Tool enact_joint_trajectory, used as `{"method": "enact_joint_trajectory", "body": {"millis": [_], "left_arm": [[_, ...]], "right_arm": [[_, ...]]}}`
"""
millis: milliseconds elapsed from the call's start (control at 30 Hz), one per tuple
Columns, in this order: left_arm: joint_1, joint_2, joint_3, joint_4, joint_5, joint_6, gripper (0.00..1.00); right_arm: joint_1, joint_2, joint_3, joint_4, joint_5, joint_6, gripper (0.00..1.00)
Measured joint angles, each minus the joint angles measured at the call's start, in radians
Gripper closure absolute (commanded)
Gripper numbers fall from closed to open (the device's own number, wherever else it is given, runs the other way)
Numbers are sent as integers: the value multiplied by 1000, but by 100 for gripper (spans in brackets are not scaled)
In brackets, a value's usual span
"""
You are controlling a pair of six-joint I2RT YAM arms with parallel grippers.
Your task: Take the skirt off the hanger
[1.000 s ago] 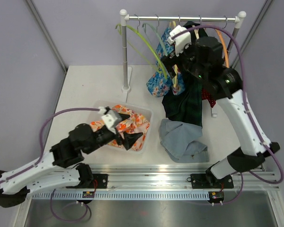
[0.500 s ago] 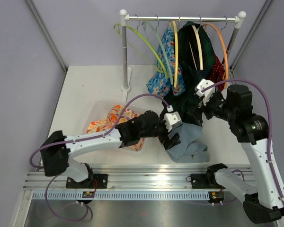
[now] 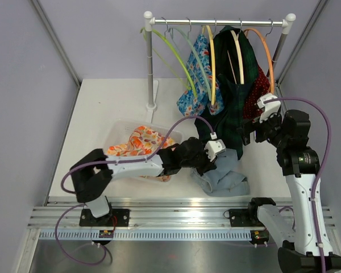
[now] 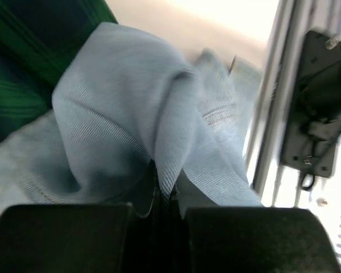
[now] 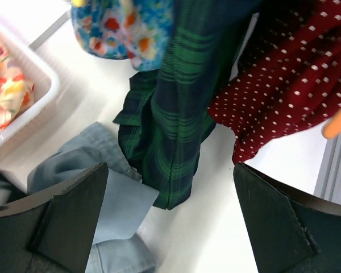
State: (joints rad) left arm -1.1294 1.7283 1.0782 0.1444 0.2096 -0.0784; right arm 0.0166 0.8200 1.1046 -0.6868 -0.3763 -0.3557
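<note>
A pale blue denim skirt (image 3: 227,177) lies crumpled on the table below the rack, off any hanger. My left gripper (image 3: 207,160) reaches across from the left and is shut on a raised fold of it; in the left wrist view the skirt (image 4: 131,108) runs down into the shut gripper (image 4: 165,196). My right gripper (image 3: 251,131) hovers open to the skirt's upper right, holding nothing. In the right wrist view the gripper (image 5: 169,190) stands wide above the table, with the skirt (image 5: 102,199) at lower left.
The rack (image 3: 216,23) carries green, yellow and orange hangers. From it hang a blue floral garment (image 3: 194,94), a green plaid garment (image 3: 234,102) reaching the table, and a red dotted one (image 3: 260,91). A clear bin (image 3: 115,132) holds orange floral cloth (image 3: 139,142).
My left gripper has gone from open to shut on the blue skirt's fold. The right arm has drawn back to the right, away from the hanging clothes.
</note>
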Motion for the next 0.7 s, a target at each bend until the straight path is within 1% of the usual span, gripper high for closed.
{"method": "enact_joint_trajectory", "body": {"millis": [133, 233, 400, 467, 567, 633, 700], "left_arm": [[-12, -238, 24, -130, -64, 67, 100], [-20, -428, 143, -246, -137, 134, 100], [-23, -655, 353, -330, -302, 260, 100], [-10, -711, 425, -352, -376, 314, 100], [25, -748, 499, -386, -460, 372, 100], [58, -763, 498, -394, -507, 396, 100], [85, -775, 458, -420, -533, 400, 100]], "right_arm": [[-60, -2, -39, 57, -3, 66, 0], [-89, 0, -78, 95, -10, 108, 0], [-109, 8, -130, 122, -12, 144, 1], [-109, 9, -138, 127, -15, 151, 1], [-109, 9, -145, 140, -18, 155, 1], [-111, 9, -148, 145, -18, 155, 1], [-113, 9, -151, 146, -18, 155, 1]]}}
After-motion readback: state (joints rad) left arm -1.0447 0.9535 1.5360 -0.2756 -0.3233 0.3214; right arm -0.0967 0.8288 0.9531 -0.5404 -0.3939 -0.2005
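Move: The denim skirt is bunched in the left fingers and spreads on the table, its middle about 8 cm to their right and a centimetre or so back. From that hand the white basket's middle lies some 25 cm left, 9 cm ahead and near its height; the orange floral garment in it is in about the same spot. The plaid dress's hem hangs some 12 cm ahead and 10 cm right. From the right hand the basket is about 44 cm left, roughly level fore and aft and 17 cm below. The skirt, still pinched in the left fingers, is swept steeply up about 45 cm off the table and, increasingly, some 25 cm left to the basket side, dipping slightly at the end. The wrist swings the fingers from right-and-down to forward-right and slightly up. The open right hand eases down about 4 cm, slightly right and forward, beside the plaid dress. ##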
